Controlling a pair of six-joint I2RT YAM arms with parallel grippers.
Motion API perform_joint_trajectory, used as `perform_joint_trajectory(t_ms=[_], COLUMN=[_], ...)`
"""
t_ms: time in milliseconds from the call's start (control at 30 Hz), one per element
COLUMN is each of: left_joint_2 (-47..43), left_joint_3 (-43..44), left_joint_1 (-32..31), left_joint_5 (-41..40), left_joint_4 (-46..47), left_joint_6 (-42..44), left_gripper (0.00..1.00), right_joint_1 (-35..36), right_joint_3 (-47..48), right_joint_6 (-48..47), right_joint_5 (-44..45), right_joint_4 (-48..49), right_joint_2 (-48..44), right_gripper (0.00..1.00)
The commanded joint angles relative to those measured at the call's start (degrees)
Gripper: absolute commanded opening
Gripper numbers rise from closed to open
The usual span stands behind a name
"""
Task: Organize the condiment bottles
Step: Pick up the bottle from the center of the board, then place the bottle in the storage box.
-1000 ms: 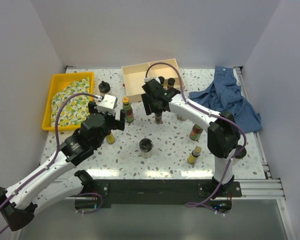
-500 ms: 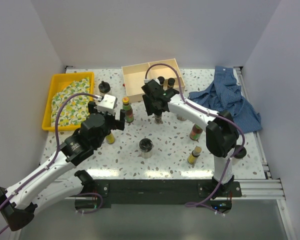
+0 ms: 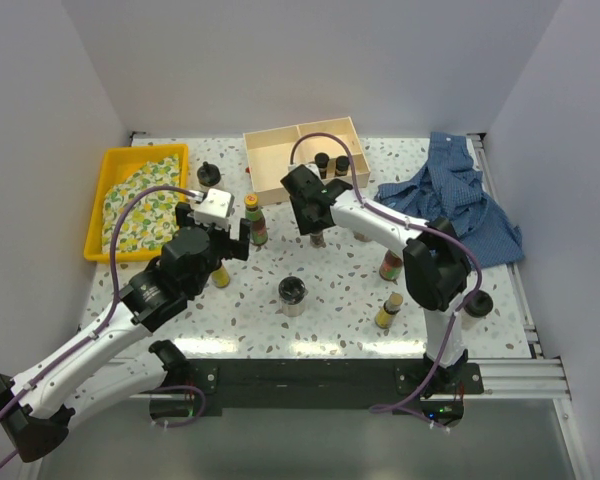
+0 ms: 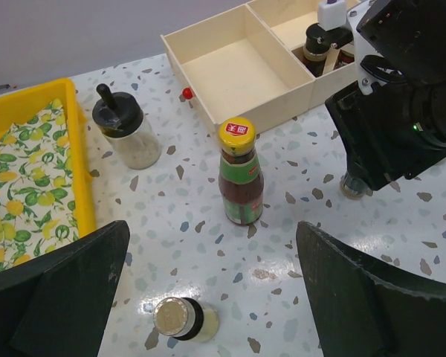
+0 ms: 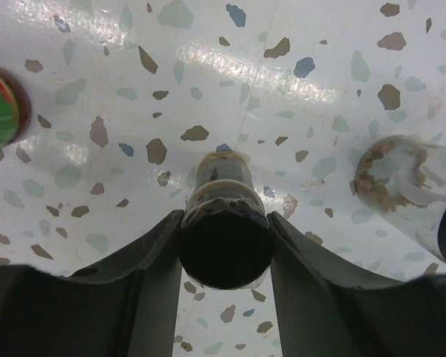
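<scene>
My right gripper (image 3: 316, 228) is shut on a tiny dark-capped clear bottle (image 3: 319, 239) just in front of the pale wooden box (image 3: 273, 158). In the right wrist view my fingers (image 5: 145, 271) press both sides of its cap (image 5: 227, 249); its base is at the tabletop. My left gripper (image 3: 226, 246) is open and empty. In the left wrist view a red sauce bottle with a yellow cap (image 4: 240, 182) stands ahead of it, and a small yellow bottle (image 4: 184, 320) stands between the fingers (image 4: 59, 297). Two dark-capped bottles (image 3: 331, 164) stand in the box.
Squat black-lidded jars stand near the front (image 3: 293, 294) and by the yellow tray (image 3: 209, 175). Two more slim bottles (image 3: 391, 266) (image 3: 387, 311) stand at the right. The yellow tray (image 3: 97, 205) holds a lemon-print cloth. A blue shirt (image 3: 450, 195) lies at the back right. A clear jar (image 5: 401, 186) is close right of my right gripper.
My right wrist has shifted a little to the left over the small bottle. The left arm and the other bottles have not moved.
</scene>
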Motion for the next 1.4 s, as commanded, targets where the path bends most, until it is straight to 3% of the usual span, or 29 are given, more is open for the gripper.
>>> perform_joint_trajectory(t_ms=[0,333,667,967,1367], left_joint_2=[-0.7,-0.6,-0.8,-1.2,-1.2], left_joint_3=[-0.3,-0.3,-0.4,-0.5,-0.8], left_joint_1=[-0.1,0.0,0.0,-0.1,-0.1], left_joint_5=[-1.3,-1.3,-0.9,-1.9,-2.4], left_joint_4=[3.0,3.1,3.1,3.1,3.3], left_joint_6=[1.0,1.0,0.9,0.7,0.7], left_gripper=[1.00,1.00,1.00,1.00,1.00], right_joint_1=[0.1,-3.2,-16.7,-22.7,-24.3], right_joint_3=[0.2,13.6,27.8,29.6,28.8], right_joint_6=[-0.6,-6.4,-9.0,-10.3,-11.0], right_joint_5=[2.9,6.1,4.1,-1.1,-4.0], right_joint_4=[0.8,-5.6,-7.8,-1.1,6.5], right_joint_2=[-3.9,-5.6,-1.8,3.5,9.8], right_gripper=[0.32,0.28,0.28,0.28,0.27])
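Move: The right hand already grips the small black-capped bottle at the middle of the board. The place it is bound for, the empty right end of the box's small compartment, lies about 20 cm ahead, 14 cm to the right and some 5 cm lower. Two capped bottles stand level with that spot, roughly 6 and 12 cm left of it; a glass jar stands 14 cm right of the hand, 2 cm ahead. From the left hand that spot is some 30 cm ahead and 31 cm right, 22 cm below. Keeping its pinch on the bottle near the cap, the right hand lifts it off the board and swings it up, forward and to the right in one quick arc towards the box, peaking about 17 cm above the start while the wrist turns some 15 degrees clockwise and the fingertips tip up by about as much or slightly more. The sideways travel then ends about 14 cm to the right, and the hand lowers roughly 7 cm while still easing forward over the compartment's free right end, fingers staying shut on the bottle. ##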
